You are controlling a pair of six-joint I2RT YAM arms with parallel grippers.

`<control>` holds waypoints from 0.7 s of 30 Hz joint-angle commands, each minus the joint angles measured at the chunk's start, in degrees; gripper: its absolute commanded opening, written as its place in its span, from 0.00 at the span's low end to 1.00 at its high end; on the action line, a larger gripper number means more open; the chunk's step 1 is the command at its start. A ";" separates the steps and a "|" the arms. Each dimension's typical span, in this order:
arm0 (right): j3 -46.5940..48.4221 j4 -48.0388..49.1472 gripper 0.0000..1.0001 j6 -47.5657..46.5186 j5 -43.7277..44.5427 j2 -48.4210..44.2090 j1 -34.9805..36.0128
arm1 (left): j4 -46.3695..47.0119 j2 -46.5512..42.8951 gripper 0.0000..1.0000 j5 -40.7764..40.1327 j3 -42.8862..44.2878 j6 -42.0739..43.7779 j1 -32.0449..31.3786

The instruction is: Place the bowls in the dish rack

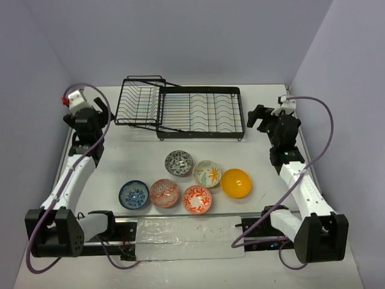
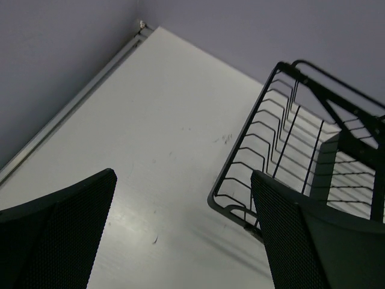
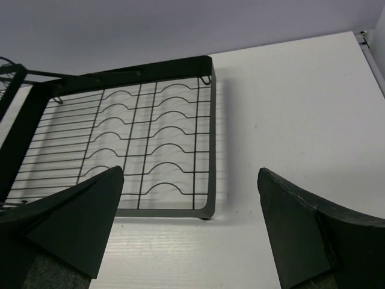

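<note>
The black wire dish rack (image 1: 198, 113) lies at the back of the table, its tilted basket section (image 1: 139, 101) at the left end. Six bowls sit in front of it: grey-black (image 1: 178, 162), white with leaves (image 1: 207, 173), orange-yellow (image 1: 236, 183), blue (image 1: 133, 194), pink-red (image 1: 165, 192) and orange-red floral (image 1: 197, 199). My left gripper (image 1: 103, 113) is open and empty, left of the basket (image 2: 301, 150). My right gripper (image 1: 257, 116) is open and empty, right of the rack's end (image 3: 150, 138). Neither wrist view shows a bowl.
White table with a raised rail along the left edge (image 2: 66, 114) and grey walls close on three sides. A clear plastic sheet (image 1: 186, 232) lies between the arm bases at the near edge. Purple cables (image 1: 328, 132) loop off both arms.
</note>
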 commanded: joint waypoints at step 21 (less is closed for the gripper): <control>17.78 -25.77 1.00 7.81 -26.85 -1.19 0.19 | -35.56 6.31 0.99 15.24 23.63 -4.43 0.09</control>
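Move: From my right hand the yellow bowl lies about 15 cm back, 10 cm left and 21 cm below; the flowered bowl is 11 cm back and 21 cm left, and the dish rack's tray centres 14 cm ahead, 24 cm left, 17 cm lower. From my left hand the blue bowl is some 20 cm back, 12 cm right and 21 cm down, with the pink bowl about 12 cm right of it and barely farther out. I lift my open right hand about 6 cm, then swing it left by 7 or 8 cm, drawing back and dipping slightly, turning counter-clockwise and tipping down to look over the bowls. My left hand reaches out about 4 cm and draws back again, edging 4 cm right as its open fingers tip down some 20 degrees and turn a little clockwise. ##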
